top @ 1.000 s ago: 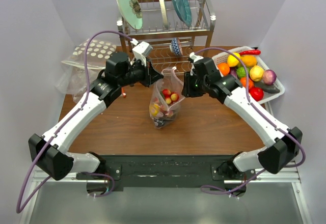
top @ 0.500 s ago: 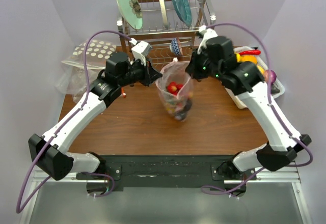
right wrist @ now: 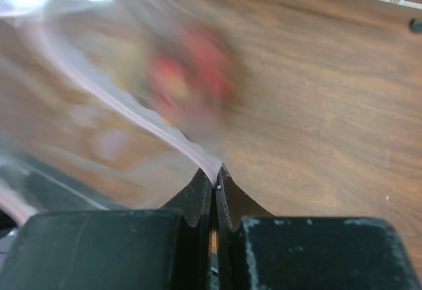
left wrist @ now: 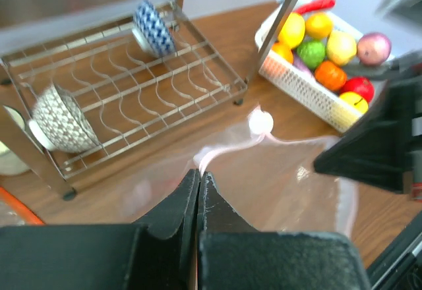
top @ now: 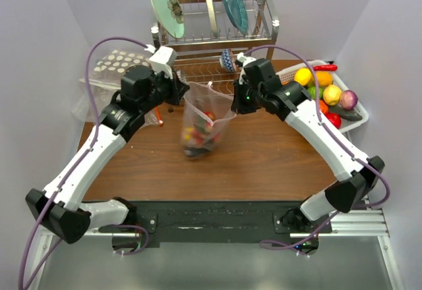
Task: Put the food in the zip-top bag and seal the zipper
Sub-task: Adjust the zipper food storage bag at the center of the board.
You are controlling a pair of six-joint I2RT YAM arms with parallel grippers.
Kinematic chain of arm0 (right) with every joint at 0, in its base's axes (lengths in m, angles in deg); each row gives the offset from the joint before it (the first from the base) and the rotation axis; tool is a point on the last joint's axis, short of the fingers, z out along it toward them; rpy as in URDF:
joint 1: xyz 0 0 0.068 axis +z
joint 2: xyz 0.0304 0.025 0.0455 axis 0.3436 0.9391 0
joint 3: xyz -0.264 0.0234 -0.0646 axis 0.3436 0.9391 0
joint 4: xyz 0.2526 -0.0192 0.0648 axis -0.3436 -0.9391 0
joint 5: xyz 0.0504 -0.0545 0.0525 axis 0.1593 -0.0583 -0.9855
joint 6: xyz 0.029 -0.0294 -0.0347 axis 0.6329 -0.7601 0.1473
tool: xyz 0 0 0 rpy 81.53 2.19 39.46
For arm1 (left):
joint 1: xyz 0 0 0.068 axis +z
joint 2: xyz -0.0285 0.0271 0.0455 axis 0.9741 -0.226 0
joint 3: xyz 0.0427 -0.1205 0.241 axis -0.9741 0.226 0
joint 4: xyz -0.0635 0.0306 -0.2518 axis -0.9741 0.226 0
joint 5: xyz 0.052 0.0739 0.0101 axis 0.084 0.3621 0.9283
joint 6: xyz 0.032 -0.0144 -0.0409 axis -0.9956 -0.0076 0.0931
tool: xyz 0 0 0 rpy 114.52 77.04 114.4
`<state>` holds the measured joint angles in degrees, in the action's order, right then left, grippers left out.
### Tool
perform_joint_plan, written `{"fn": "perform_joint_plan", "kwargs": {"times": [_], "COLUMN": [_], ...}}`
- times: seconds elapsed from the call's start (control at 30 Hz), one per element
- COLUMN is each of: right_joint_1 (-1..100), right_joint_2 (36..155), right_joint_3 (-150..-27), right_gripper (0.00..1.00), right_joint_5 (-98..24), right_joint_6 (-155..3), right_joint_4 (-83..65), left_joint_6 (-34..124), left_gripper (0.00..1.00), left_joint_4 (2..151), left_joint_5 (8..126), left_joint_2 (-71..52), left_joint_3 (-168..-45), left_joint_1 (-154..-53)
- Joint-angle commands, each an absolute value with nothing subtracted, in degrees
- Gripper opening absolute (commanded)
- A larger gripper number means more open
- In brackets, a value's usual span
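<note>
The see-through zip-top bag hangs above the brown table between the two arms, its mouth spread wide. Red, yellow and dark food lies in its bottom, blurred in the right wrist view as food. My left gripper is shut on the left end of the pinkish zipper. My right gripper is shut on the other end of the zipper. In the wrist views the left gripper and right gripper pinch the strip at their tips.
A white basket of more toy fruit stands at the right edge. A metal dish rack with plates and bowls stands behind the bag. A polka-dot bag lies at the far left. An orange item lies under the left arm.
The right gripper closed on the bag's right edge. Both arms then lifted the bag and carried it left, spreading its mouth wide.
</note>
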<state>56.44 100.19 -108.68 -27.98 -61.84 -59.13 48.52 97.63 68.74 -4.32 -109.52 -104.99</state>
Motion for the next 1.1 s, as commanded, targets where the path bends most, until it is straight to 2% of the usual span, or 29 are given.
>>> {"fn": "perform_joint_plan", "kwargs": {"times": [0.0,0.03,0.07,0.13,0.17,0.27,0.43,0.53,0.67,0.8,1.07], "right_joint_1": [56.4,56.4,56.3,56.3,56.4,56.3,53.8,48.7,41.7,35.5,21.6], "right_joint_2": [98.6,99.5,99.8,100.4,100.3,98.2,93.9,92.5,92.5,95.2,103.5], "right_joint_3": [-109.2,-108.8,-108.4,-106.6,-105.7,-102.3,-99.0,-98.5,-99.0,-99.4,-100.2], "right_gripper": [0.01,0.08,0.21,0.29,0.42,0.52,0.53,0.53,0.52,0.51,0.52], "right_joint_5": [-28.8,-29.1,-29.6,-29.6,-30.5,-29.8,-28.6,-27.9,-20.5,-13.9,-16.6], "right_joint_6": [-61.7,-62.0,-62.1,-62.0,-61.9,-61.6,-63.1,-64.6,-67.1,-67.6,-63.4], "right_joint_4": [-55.0,-54.7,-54.6,-53.8,-53.5,-51.8,-50.9,-52.0,-53.4,-51.6,-42.7], "left_joint_6": [46.0,46.2,46.4,47.1,47.3,47.8,49.8,50.8,50.9,50.9,50.6], "left_gripper": [0.00,0.00,0.00,0.00,0.00,0.00,0.00,0.00,0.00,0.00,0.00], "left_joint_4": [93.8,93.6,93.4,93.0,92.8,92.1,88.9,88.0,87.2,86.3,85.1], "left_joint_5": [70.5,69.3,66.7,64.7,63.0,60.8,58.0,57.2,57.0,57.0,57.0], "left_joint_2": [-1.9,-2.5,-3.8,-5.1,-6.4,-8.6,-11.2,-12.0,-11.7,-10.7,-8.8], "left_joint_3": [-113.4,-113.0,-112.7,-111.4,-110.9,-108.6,-105.0,-104.3,-103.4,-102.8,-101.4], "left_joint_1": [-104.4,-104.4,-104.4,-104.4,-104.4,-104.4,-104.4,-104.4,-104.4,-104.4,-104.4]}}
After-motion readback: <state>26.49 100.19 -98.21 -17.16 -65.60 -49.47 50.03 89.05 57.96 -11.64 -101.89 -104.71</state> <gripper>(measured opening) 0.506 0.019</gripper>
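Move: Each hand still pinches one side of the bag's mouth. From the right hand, the food basket is about 35 cm right, 23 cm ahead and 24 cm down, with the dish rack's near right foot on the way, 10 cm right and 21 cm ahead. The food in the bag hangs about 12 cm left of the right hand and 20 cm down. From the left hand that food is about 7 cm right and 25 cm down; the rack's near left foot is 17 cm ahead and 6 cm left. Sinking about 4 cm, the right hand opens to half its range and lets go of the bag's rim, then swings out right some 22 cm and forward towards the basket, turning about 35 degrees clockwise, fingers staying open. The left hand keeps its pinch, rises briefly, then lowers the bag to end about 8 cm down and 4 cm right, tipping slightly down. ##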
